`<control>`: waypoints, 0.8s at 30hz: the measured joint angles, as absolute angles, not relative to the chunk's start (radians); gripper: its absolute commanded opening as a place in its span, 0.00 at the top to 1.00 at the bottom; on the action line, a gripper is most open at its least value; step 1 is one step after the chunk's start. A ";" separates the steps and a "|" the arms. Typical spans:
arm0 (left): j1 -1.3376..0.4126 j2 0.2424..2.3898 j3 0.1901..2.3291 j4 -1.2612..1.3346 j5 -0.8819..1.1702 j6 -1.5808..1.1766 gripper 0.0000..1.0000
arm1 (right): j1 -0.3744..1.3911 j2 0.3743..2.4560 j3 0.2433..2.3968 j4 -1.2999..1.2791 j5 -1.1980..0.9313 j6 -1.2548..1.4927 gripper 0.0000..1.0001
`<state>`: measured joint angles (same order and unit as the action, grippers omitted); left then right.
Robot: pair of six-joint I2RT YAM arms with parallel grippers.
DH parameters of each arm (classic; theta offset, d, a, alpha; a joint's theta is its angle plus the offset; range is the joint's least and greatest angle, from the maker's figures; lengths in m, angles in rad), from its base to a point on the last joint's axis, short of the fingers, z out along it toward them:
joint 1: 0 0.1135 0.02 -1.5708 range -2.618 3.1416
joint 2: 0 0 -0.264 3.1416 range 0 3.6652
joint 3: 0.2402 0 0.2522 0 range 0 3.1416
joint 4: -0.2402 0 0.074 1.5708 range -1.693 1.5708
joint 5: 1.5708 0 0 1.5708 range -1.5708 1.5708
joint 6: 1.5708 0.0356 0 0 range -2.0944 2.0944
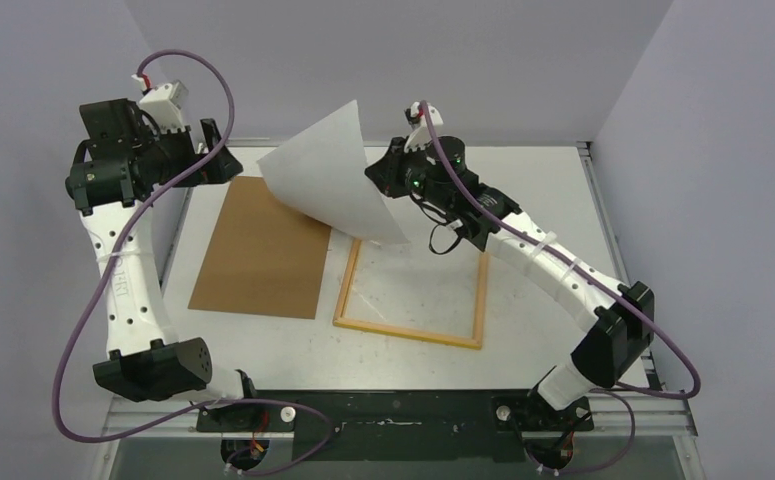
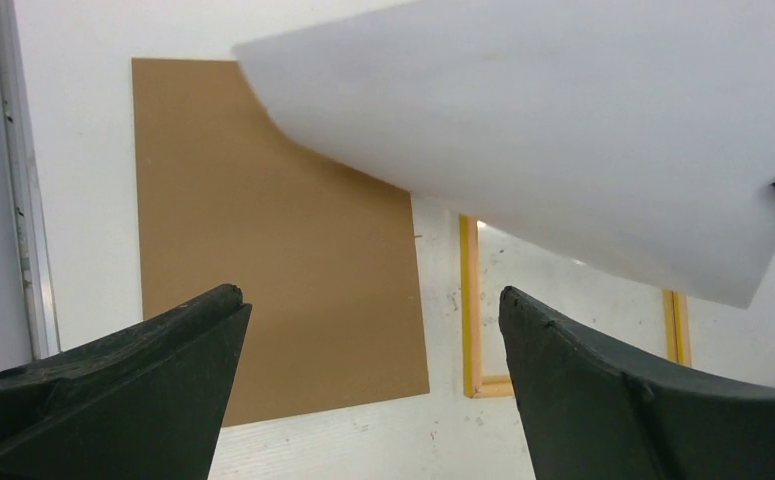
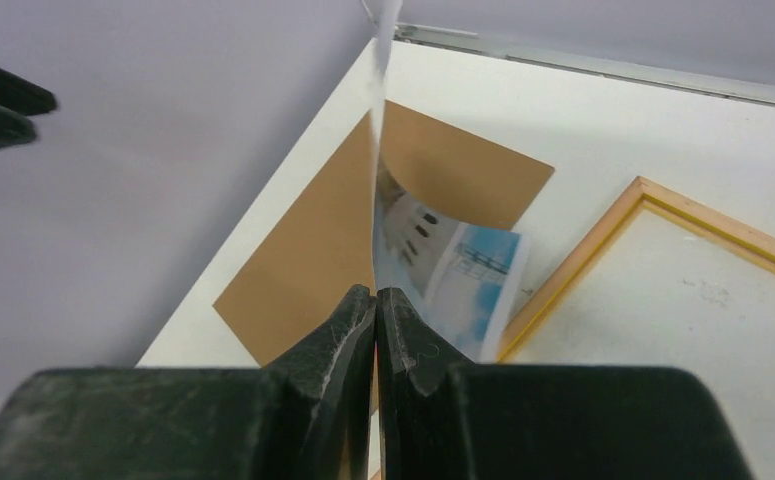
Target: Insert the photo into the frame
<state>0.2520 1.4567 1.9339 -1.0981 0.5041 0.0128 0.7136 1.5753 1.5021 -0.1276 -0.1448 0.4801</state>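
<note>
The photo (image 1: 328,170) hangs in the air over the back of the table, curled, with its white reverse up. My right gripper (image 1: 388,172) is shut on its right edge. In the right wrist view the shut gripper (image 3: 375,293) pinches the sheet edge-on, and the photo's (image 3: 453,270) printed side of building and blue sky faces the table. The frame (image 1: 408,332) lies flat below with its pale wood back up, and the photo's lower corner hangs over its far left corner. My left gripper (image 1: 218,150) is open, left of the photo and apart from it. Nothing sits between its fingers (image 2: 368,296).
A brown backing panel (image 1: 263,245) lies flat to the left of the frame (image 2: 470,300), a narrow strip of table between them. The table's raised metal edge (image 2: 25,200) runs along the left side. Grey walls close in the back and sides.
</note>
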 measured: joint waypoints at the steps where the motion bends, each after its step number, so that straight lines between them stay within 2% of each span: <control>1: 0.252 1.452 1.912 -1.093 0.504 0.015 0.04 | 0.714 1.562 1.502 -0.134 -0.149 0.492 0.95; 6: 0.252 1.451 1.829 -1.087 0.501 0.022 0.04 | 0.693 1.469 1.471 -0.120 -0.162 0.562 0.95; 12: 0.252 1.449 1.818 -1.067 0.502 0.023 0.04 | 0.559 1.318 1.373 -0.096 -0.096 0.643 0.95; 18: 0.250 1.440 1.760 -1.039 0.505 0.023 0.04 | 0.455 1.147 1.134 -0.084 0.028 0.743 0.95; 24: 0.247 1.439 1.723 -1.033 0.507 0.023 0.04 | 0.431 1.019 0.929 -0.102 0.158 0.833 0.95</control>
<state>0.2474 1.4387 1.7226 -1.0332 0.5072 0.0231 0.4313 1.0191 0.9295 -0.1020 0.1581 0.8330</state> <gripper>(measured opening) 0.963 0.059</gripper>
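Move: The right hand already pinches the photo by an edge, high above the table. From it, the middle of the yellow frame lies about 10 cm to the right, nearly level with it forward-wise and some 33 cm below. The brown board lies roughly 25 cm to its left and 3 cm farther out, at the same depth. From my empty left hand, the frame's middle is about 37 cm to the right, level with it, and some 37 cm down. I swing the photo about 20 cm to my right with my right hand, high across the frame towards its right bar, first lifting some 6 cm and then sinking to a little below where I began. As I go, I turn the wrist about 35 degrees clockwise, fingers still shut on the sheet. My left hand, open and empty, sinks about 6 cm over the brown board. ##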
